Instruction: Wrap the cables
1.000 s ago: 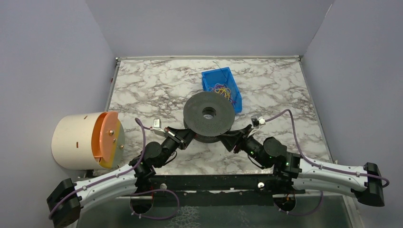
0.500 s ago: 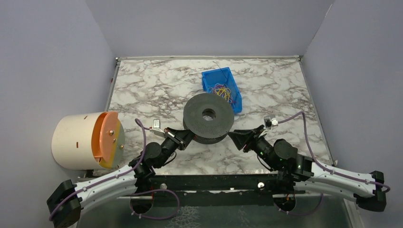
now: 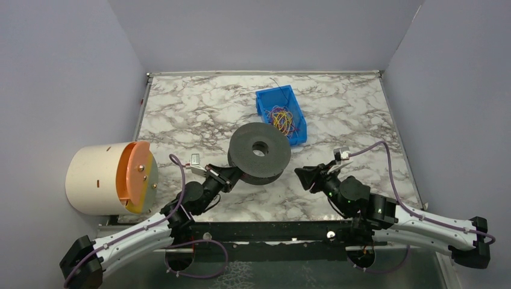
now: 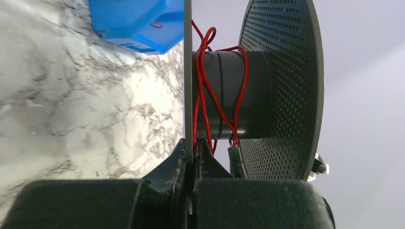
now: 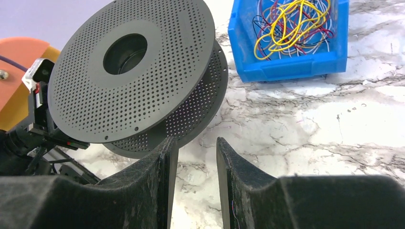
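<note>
A black perforated spool [image 3: 274, 158] hangs tilted over the middle of the table. My left gripper [image 3: 232, 174] is shut on the thin edge of one of its flanges [image 4: 187, 71], seen edge-on between the jaws of my left gripper [image 4: 191, 143]. A red cable [image 4: 203, 95] is looped loosely round the hub [image 4: 229, 95]. More cables [image 3: 281, 117], yellow, red and purple, lie tangled in the blue bin [image 3: 299, 127]. My right gripper [image 3: 300, 174] stands open and empty just right of the spool [image 5: 157, 71], apart from it, and my right gripper [image 5: 196, 143] has only marble between its fingers.
A white cylinder [image 3: 96, 177] with an orange lid [image 3: 134, 174] lies on its side at the left table edge. The blue bin [image 5: 296, 67] sits just behind the spool. Grey walls close the table on three sides. A black bar [image 3: 271, 232] runs along the near edge.
My right gripper has drawn back to the right, away from the spool's rim. The spool, held by my left gripper, has shifted a little left and tilted.
</note>
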Controlling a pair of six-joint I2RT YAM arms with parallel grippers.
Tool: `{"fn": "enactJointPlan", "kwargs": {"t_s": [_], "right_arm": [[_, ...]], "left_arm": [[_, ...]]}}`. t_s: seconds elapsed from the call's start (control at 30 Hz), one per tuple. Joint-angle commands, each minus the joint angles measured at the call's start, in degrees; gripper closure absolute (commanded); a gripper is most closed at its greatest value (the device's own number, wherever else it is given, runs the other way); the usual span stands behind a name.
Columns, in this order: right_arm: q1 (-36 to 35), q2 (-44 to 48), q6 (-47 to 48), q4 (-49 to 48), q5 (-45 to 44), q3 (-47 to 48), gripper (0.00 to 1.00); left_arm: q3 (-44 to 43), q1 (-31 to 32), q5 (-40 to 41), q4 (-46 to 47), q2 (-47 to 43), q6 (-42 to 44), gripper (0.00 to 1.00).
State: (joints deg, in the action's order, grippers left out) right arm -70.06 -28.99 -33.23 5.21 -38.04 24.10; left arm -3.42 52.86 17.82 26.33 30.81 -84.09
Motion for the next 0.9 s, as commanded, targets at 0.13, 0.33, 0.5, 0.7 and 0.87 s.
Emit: {"fn": "enactJointPlan", "kwargs": {"t_s": [0.13,0.33,0.5,0.7,0.87], "right_arm": [[0.19,-0.33,-1.37,2.62,-3.18,1.49,0.6],[0.19,-1.27,-2.13,2.1,-3.04,1.09,0.6],[0.19,-2.13,-2.21,0.69,-2.58,0.33,0.6],[0.19,-3.78,-2.69,-0.85,-1.47,0.16,0.6],[0.19,-4.59,-3.25,-1.02,-0.52,0.07,0.6]], "left_arm": [[-2.53,-2.63,3.3,-14.22,-8.75,5.31,1.0],[-6.91,-2.84,8.91,-28.89,-14.02,8.68,1.0],[-9.47,-2.83,12.26,-36.66,-14.0,9.01,1.0],[-8.43,-2.85,13.52,-34.63,-9.87,8.6,1.0],[-5.18,-2.89,11.79,-28.66,-5.15,5.91,1.0]]}}
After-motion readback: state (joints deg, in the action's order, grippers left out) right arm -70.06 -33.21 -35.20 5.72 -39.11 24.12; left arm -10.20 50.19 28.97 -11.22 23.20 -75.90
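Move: Some 7 cm ahead of the left hand and about 16 cm below lies the bare patch of table under the spool's path. The held spool's middle is roughly 7 cm ahead, 8 cm to the right and 3 cm above the left hand. The blue box of cables stands about 23 cm ahead, 18 cm right and 15 cm below. From the right hand that patch is some 7 cm ahead, 23 cm left and 18 cm below. Keeping its pinch on the spool's lower flange, the left hand sinks about 7 cm towards the table in two stages, shifting some 6 cm left between and during them, away from the right hand. All the while the wrist rolls, left side rising by about 25 degrees, with a slight counter-clockwise swing. The right hand, still part open and empty, eases down about 2 cm. ##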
